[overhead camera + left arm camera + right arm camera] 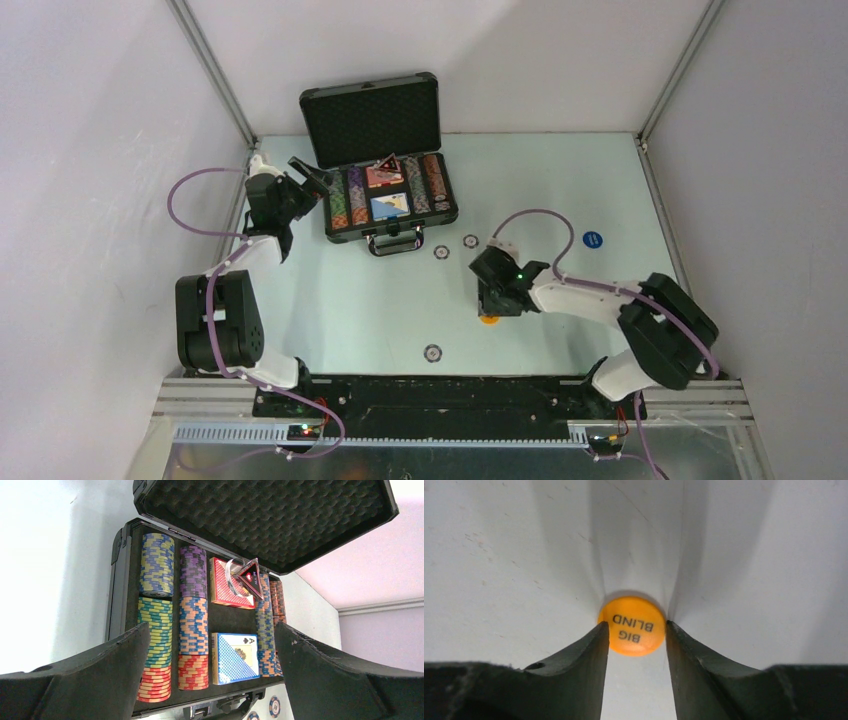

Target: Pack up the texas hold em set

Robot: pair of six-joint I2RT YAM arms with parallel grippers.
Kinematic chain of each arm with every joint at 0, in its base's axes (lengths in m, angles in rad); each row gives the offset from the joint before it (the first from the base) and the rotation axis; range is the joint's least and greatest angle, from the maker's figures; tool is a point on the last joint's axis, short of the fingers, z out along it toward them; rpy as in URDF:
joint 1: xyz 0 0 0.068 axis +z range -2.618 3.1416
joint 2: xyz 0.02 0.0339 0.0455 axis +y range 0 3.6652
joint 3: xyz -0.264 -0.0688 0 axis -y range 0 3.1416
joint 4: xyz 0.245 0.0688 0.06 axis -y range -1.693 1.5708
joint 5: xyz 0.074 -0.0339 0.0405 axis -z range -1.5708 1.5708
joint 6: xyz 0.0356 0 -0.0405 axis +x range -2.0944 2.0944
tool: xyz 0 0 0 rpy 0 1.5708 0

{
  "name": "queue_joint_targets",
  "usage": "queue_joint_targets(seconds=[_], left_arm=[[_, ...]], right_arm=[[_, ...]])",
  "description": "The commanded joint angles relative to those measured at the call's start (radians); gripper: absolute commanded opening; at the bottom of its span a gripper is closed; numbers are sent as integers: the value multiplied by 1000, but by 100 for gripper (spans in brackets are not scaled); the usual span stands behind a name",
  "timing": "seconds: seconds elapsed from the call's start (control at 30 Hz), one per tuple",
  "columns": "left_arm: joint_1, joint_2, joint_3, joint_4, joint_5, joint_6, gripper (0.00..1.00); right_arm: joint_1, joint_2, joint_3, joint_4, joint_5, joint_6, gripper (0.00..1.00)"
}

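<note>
The black briefcase (345,232) lies open at the back left, its foam lid (372,118) upright. Inside are rows of multicoloured chips (156,565), a red-patterned deck (220,587) with a dark triangular marker (251,577) leaning on it, and a blue deck (235,657). My left gripper (318,180) hovers open at the case's left end, nothing between its fingers (100,680). My right gripper (489,312) is down on the table mid-right. Both of its fingertips touch the sides of an orange "BIG BLIND" button (631,625), which lies flat.
Two loose chips (441,251) (470,241) lie in front of the case handle (393,243), and another chip (432,352) sits near the front edge. A blue round button (592,240) rests at the right. White walls enclose the table.
</note>
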State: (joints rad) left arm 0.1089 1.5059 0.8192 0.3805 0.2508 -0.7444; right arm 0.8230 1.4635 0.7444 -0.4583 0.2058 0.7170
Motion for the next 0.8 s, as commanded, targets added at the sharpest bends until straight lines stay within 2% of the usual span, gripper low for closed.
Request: queue_joint_targets(seconds=[0.0, 0.2, 0.4, 0.57, 0.77], left_arm=[[-3, 0, 9, 37, 17, -9, 98], [-4, -2, 8, 35, 16, -7, 98], [-4, -2, 7, 37, 16, -6, 98], [-3, -3, 8, 36, 17, -7, 98], [-3, 0, 9, 37, 22, -8, 98]], right_arm=[[31, 161, 58, 55, -83, -32, 50], [49, 340, 234, 47, -99, -90, 50], [64, 429, 351, 33, -102, -112, 50], [56, 380, 342, -33, 1, -103, 61], [39, 275, 204, -58, -11, -68, 72]])
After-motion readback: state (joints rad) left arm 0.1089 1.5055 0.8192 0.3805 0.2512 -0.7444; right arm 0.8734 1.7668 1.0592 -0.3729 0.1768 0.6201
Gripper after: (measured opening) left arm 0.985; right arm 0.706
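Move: The orange BIG BLIND button lies right at the right hand's fingertips, between them and about 1 cm below the hand point, with a finger at each side. One loose poker chip is roughly 13 cm left and 9 cm back. Two more lie farther out: one some 16 cm ahead and 11 cm left, the other 18 cm ahead and 4 cm left. From the left hand the button is about 42 cm right, 25 cm back and 16 cm below. The BIG BLIND button, already between the half-open right fingers, is dragged along the table to the left as the right hand sweeps some 11 cm left and 6 cm forward, staying low and turning about 10 degrees counter-clockwise. The hand runs on ahead of the button, then eases back right a couple of centimetres while the fingers open wider. ##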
